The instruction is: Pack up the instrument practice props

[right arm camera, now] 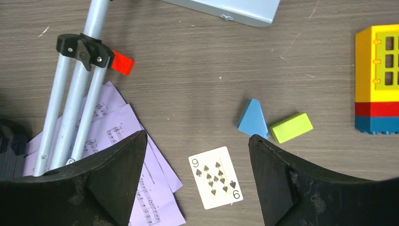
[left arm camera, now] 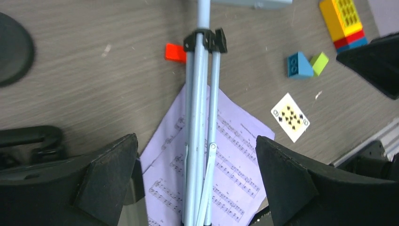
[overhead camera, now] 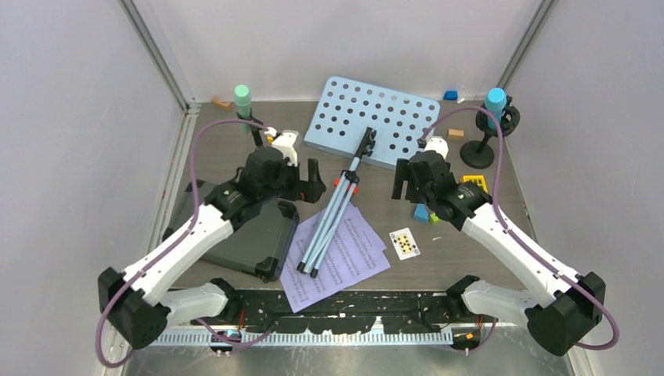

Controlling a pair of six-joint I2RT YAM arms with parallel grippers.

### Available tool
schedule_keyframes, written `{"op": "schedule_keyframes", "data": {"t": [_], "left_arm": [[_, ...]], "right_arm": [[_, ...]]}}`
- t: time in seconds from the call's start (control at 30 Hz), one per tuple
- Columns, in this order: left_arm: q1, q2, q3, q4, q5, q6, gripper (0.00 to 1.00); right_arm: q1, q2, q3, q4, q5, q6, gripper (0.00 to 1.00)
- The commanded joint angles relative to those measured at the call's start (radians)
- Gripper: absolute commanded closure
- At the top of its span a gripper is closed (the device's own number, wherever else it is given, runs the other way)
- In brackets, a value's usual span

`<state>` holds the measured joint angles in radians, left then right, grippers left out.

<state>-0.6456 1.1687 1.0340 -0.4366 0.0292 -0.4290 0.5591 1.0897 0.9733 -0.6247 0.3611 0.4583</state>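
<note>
The pale blue perforated music rack [overhead camera: 372,119] lies flat at the back centre. Its folded tripod legs [overhead camera: 329,223] stretch forward over the lilac sheet-music pages [overhead camera: 344,262]. My left gripper [left arm camera: 196,139] hangs open above those legs [left arm camera: 200,117] and pages [left arm camera: 235,141], touching nothing. In the top view it [overhead camera: 315,182] is just left of the legs. My right gripper [overhead camera: 405,186] is open to their right, over bare table and the playing card [right arm camera: 216,176]. A green microphone [overhead camera: 243,100] stands at the back left. The blue microphone [overhead camera: 495,102] stands at the back right on a black round-based pole [overhead camera: 478,155].
A dark case [overhead camera: 247,239] lies under my left arm. The playing card [overhead camera: 405,244] and small blue and green blocks [overhead camera: 427,213] lie near my right gripper, beside a yellow block [right arm camera: 376,75]. More small blocks [overhead camera: 450,95] sit along the back edge.
</note>
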Motion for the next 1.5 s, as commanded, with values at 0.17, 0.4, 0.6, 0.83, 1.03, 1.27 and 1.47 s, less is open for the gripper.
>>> {"op": "schedule_keyframes", "data": {"t": [0.17, 0.4, 0.6, 0.83, 1.03, 1.27, 1.47], "left_arm": [[0.009, -0.302, -0.067, 0.001, -0.368, -0.001, 0.0], [0.06, -0.297, -0.041, -0.004, -0.514, -0.015, 0.0], [0.194, -0.156, 0.017, 0.048, -0.519, -0.027, 0.0], [0.29, 0.013, 0.092, 0.218, -0.513, -0.058, 0.0], [0.313, 0.124, 0.154, 0.296, -0.475, -0.057, 0.0], [0.327, 0.213, 0.192, 0.293, -0.525, -0.084, 0.0], [0.334, 0.288, 0.193, 0.402, -0.589, -0.064, 0.03]], "right_arm": [[0.002, -0.128, -0.051, 0.001, -0.122, -0.007, 0.16], [0.002, -0.145, -0.075, -0.004, -0.185, 0.013, 0.17], [0.002, -0.159, -0.086, -0.015, -0.206, 0.025, 0.18], [0.001, -0.186, -0.12, -0.015, -0.199, 0.03, 0.18], [0.002, -0.181, -0.128, -0.015, -0.198, 0.021, 0.18], [0.002, -0.174, -0.137, -0.014, -0.184, 0.006, 0.18], [0.002, -0.165, -0.14, -0.014, -0.187, -0.001, 0.18]]}}
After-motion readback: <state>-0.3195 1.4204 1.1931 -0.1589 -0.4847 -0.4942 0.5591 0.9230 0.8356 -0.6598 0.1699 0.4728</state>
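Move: The green microphone in its black clip stands about 22 cm ahead of the left hand, 17 cm to its left and some 6 cm higher. The yellow block lies roughly 31 cm ahead and 12 cm left, the dark case 5 cm back and 22 cm left, and the folded stand about 4 cm ahead and 8 cm right, all near 16 cm below. From the right hand the green microphone is some 19 cm ahead, 44 cm left and 7 cm higher. Up and to the left first, away from the folded stand, then forward towards the green microphone: the left hand covers about 16 cm each way and settles back to some 4 cm higher. Its wrist turns roughly 45 degrees counter-clockwise and tips up a little, so the wide-open fingers face the microphone. The empty right hand backs off about 5 cm, sinking slightly, fingers still open. ##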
